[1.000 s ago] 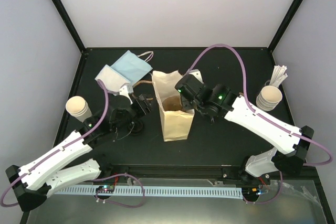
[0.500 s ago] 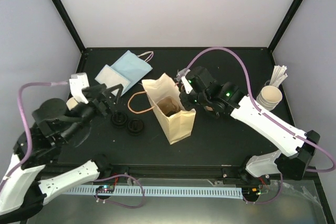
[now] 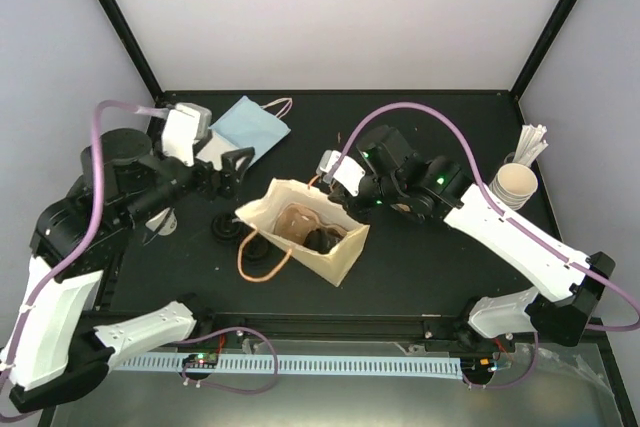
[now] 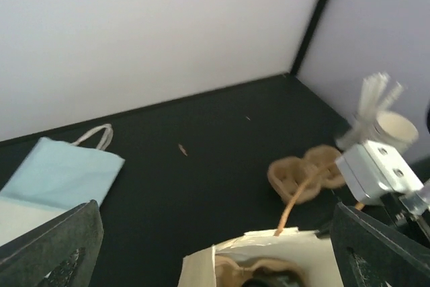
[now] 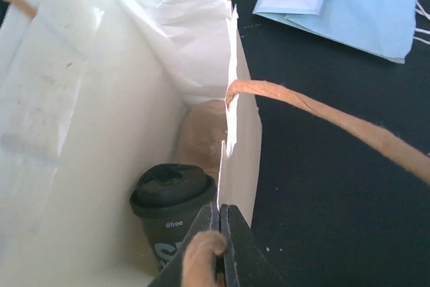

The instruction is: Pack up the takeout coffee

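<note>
The white paper bag (image 3: 345,252) stands mid-table with its mouth spread wide. Inside it sit a brown pulp carrier (image 3: 297,219) and a dark cup with a black lid (image 5: 171,189). My right gripper (image 5: 220,212) is shut on the bag's side wall, and a brown handle (image 5: 322,115) loops over its fingers. My left gripper (image 4: 215,214) hangs wide open above the bag's left side, holding nothing. The cream takeout coffee cup is almost hidden under my left arm; only a pale sliver (image 3: 166,219) shows there.
A black lid (image 3: 224,230) lies left of the bag. Light blue bags (image 3: 248,125) lie at the back left. A stack of cups with white sticks (image 3: 514,185) stands far right. Another brown pulp carrier (image 4: 306,176) lies behind the bag.
My left gripper opened wide, and its arm rose and drew back to the left. The bag shifted left and nearer, its mouth now spread open. My right gripper stayed shut on the bag.
</note>
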Action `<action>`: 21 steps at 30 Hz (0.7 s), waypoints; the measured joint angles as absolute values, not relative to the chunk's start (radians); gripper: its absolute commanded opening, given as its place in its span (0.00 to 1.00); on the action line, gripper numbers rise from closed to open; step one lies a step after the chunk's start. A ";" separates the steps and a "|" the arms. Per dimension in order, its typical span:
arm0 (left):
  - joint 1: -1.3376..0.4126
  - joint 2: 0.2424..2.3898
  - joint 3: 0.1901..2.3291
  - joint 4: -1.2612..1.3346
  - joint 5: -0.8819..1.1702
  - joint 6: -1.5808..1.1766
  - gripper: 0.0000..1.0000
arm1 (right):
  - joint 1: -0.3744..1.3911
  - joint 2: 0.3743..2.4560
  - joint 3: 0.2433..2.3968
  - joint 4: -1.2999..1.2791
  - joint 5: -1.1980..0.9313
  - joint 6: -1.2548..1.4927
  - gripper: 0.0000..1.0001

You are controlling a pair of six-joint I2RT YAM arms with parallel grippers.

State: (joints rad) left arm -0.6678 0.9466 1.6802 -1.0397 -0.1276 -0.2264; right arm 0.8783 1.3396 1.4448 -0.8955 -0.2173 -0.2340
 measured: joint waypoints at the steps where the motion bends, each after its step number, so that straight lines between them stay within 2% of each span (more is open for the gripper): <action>1: -0.660 0.956 1.677 -1.039 -0.085 -0.201 0.95 | 0.878 1.340 1.448 -0.902 -0.224 -0.262 0.01; 7: -0.648 0.937 1.505 -0.958 0.247 -0.002 0.95 | 0.876 1.340 1.456 -0.971 -0.296 -0.483 0.01; 12: -0.648 0.941 1.384 -0.903 0.421 0.101 0.94 | 0.875 1.348 1.493 -1.016 -0.316 -0.602 0.01; 21: -0.648 0.991 1.334 -0.826 0.472 0.149 0.95 | 0.875 1.369 1.527 -1.048 -0.292 -0.735 0.01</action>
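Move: The far handle of the takeout bag, shut in the right fingers, lies about 16 cm to the left hand's right, level with it fore and aft, and some 18 cm lower. From the right hand, the bag's middle is about 7 cm back, 4 cm left and 12 cm down; the coffee cup inside it is some 8 cm back, 1 cm left and 14 cm below. The near handle droops roughly 14 cm back of the left hand, 3 cm right and 22 cm down. Rightward and down together, the wide-open left hand sweeps about 14 cm towards the far handle held by the right fingers, swinging some 40 degrees clockwise until its fingers point across to the right. The right hand keeps its pinch on that handle, draws back about 2 cm and turns counter-clockwise with its fingertips tilting up, bringing the bag around. ##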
